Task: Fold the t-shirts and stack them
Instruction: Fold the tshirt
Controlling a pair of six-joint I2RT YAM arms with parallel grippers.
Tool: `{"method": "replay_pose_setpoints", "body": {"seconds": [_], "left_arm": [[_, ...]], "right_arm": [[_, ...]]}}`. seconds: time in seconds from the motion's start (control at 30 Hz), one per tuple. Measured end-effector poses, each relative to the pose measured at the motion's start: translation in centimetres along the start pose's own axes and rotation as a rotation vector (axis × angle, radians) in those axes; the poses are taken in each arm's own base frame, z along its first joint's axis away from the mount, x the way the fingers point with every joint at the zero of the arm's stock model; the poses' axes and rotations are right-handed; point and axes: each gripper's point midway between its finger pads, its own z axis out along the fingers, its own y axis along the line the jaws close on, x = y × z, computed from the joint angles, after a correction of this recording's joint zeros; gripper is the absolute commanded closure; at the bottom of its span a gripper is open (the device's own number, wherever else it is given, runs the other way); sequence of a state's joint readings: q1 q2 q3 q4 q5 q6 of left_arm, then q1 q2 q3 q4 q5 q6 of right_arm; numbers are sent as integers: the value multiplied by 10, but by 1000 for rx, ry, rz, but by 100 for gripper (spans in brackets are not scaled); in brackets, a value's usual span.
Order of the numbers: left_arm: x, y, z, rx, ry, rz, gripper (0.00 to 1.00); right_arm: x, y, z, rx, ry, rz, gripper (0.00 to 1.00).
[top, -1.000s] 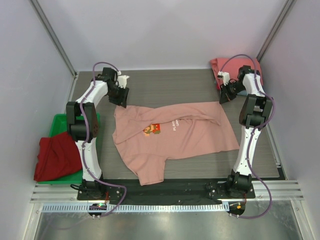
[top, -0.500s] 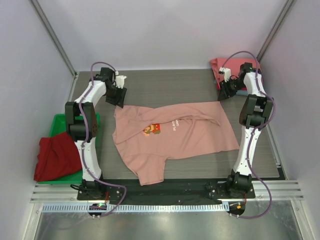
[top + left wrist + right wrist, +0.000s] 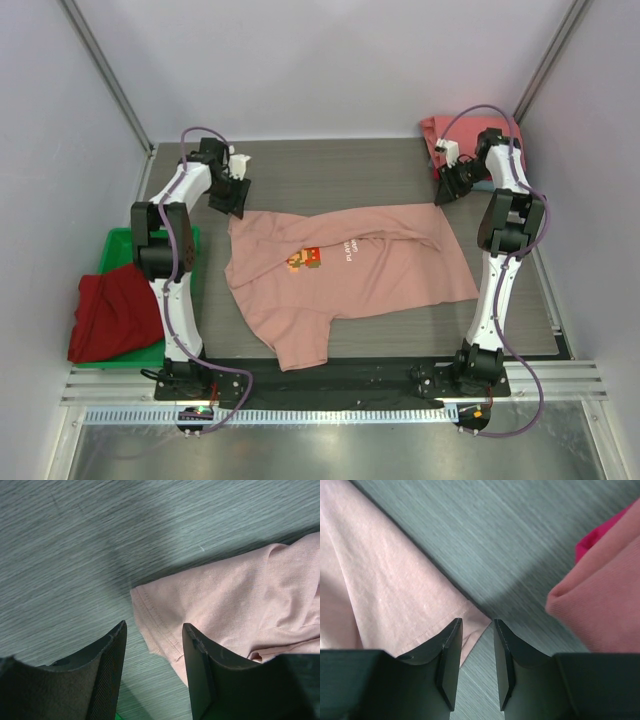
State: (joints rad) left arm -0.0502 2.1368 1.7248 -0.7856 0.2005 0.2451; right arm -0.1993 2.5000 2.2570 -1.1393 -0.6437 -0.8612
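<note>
A dusty-pink t-shirt (image 3: 350,270) with a pixel-character print lies spread on the grey table, one sleeve hanging toward the near edge. My left gripper (image 3: 233,203) hovers open just above its far-left corner; the left wrist view shows that hemmed corner (image 3: 160,630) lying between the spread fingers (image 3: 112,650), untouched. My right gripper (image 3: 441,196) is open above the far-right corner, whose tip (image 3: 475,625) shows in the gap between its jaws. A folded coral-red t-shirt (image 3: 470,140) lies at the back right, seen as (image 3: 600,605). A dark red t-shirt (image 3: 115,310) lies on the left.
A green tray (image 3: 115,245) sits left of the table under the dark red shirt. Slanted frame posts stand at both back corners. White walls close in the sides and back. A metal rail runs along the near edge.
Both grippers still hover near the pink shirt's far corners. The right jaws went from shut to open. The shirt lies unmoved.
</note>
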Motion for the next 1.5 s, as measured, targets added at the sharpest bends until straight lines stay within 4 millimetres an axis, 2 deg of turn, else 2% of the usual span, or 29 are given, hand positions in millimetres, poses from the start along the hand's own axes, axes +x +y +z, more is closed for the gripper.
{"method": "replay_pose_setpoints", "body": {"seconds": [0.2,0.5,0.63,0.8,0.93,1.03,1.5], "left_arm": [[1,1,1,-3,3,2,50],[2,2,2,-10,11,1,50],[3,3,2,-15,13,2,50],[4,4,3,-21,16,5,50],[4,5,3,-22,17,6,50],[4,5,3,-25,18,7,50],[13,5,6,-33,42,-13,47]], "right_arm": [[12,5,3,-29,39,-1,64],[13,7,6,-44,34,1,66],[11,7,9,-52,22,8,75],[11,8,13,-37,46,-16,77],[8,13,18,4,84,-78,92],[4,15,21,32,99,-99,99],[2,-3,12,193,99,-104,99]]}}
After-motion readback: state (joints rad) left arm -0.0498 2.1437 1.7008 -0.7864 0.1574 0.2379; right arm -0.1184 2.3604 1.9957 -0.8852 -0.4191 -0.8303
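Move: The shirt's far right corner lies almost in my open right fingers, about 1 cm back, 1 cm left and 2 cm lower. From that hand the folded coral stack is roughly 15 cm ahead and 11 cm right, about level with it. Under my left hand, the shirt's far left corner is about 2 cm ahead, not off to either side, and 3 cm below; the character print is some 13 cm back and 19 cm right, on the table. I lower my right hand about 1 cm and draw it back as much, then slide it some 2 cm left and close the fingers fully, pinching the shirt's far right corner. Keeping that pinch, I ease about 1.5 cm right and 1 cm forward as the fingers swing some 10 degrees steeper. My left hand, still open, sinks 1 cm over its corner with a small drift back and left. ##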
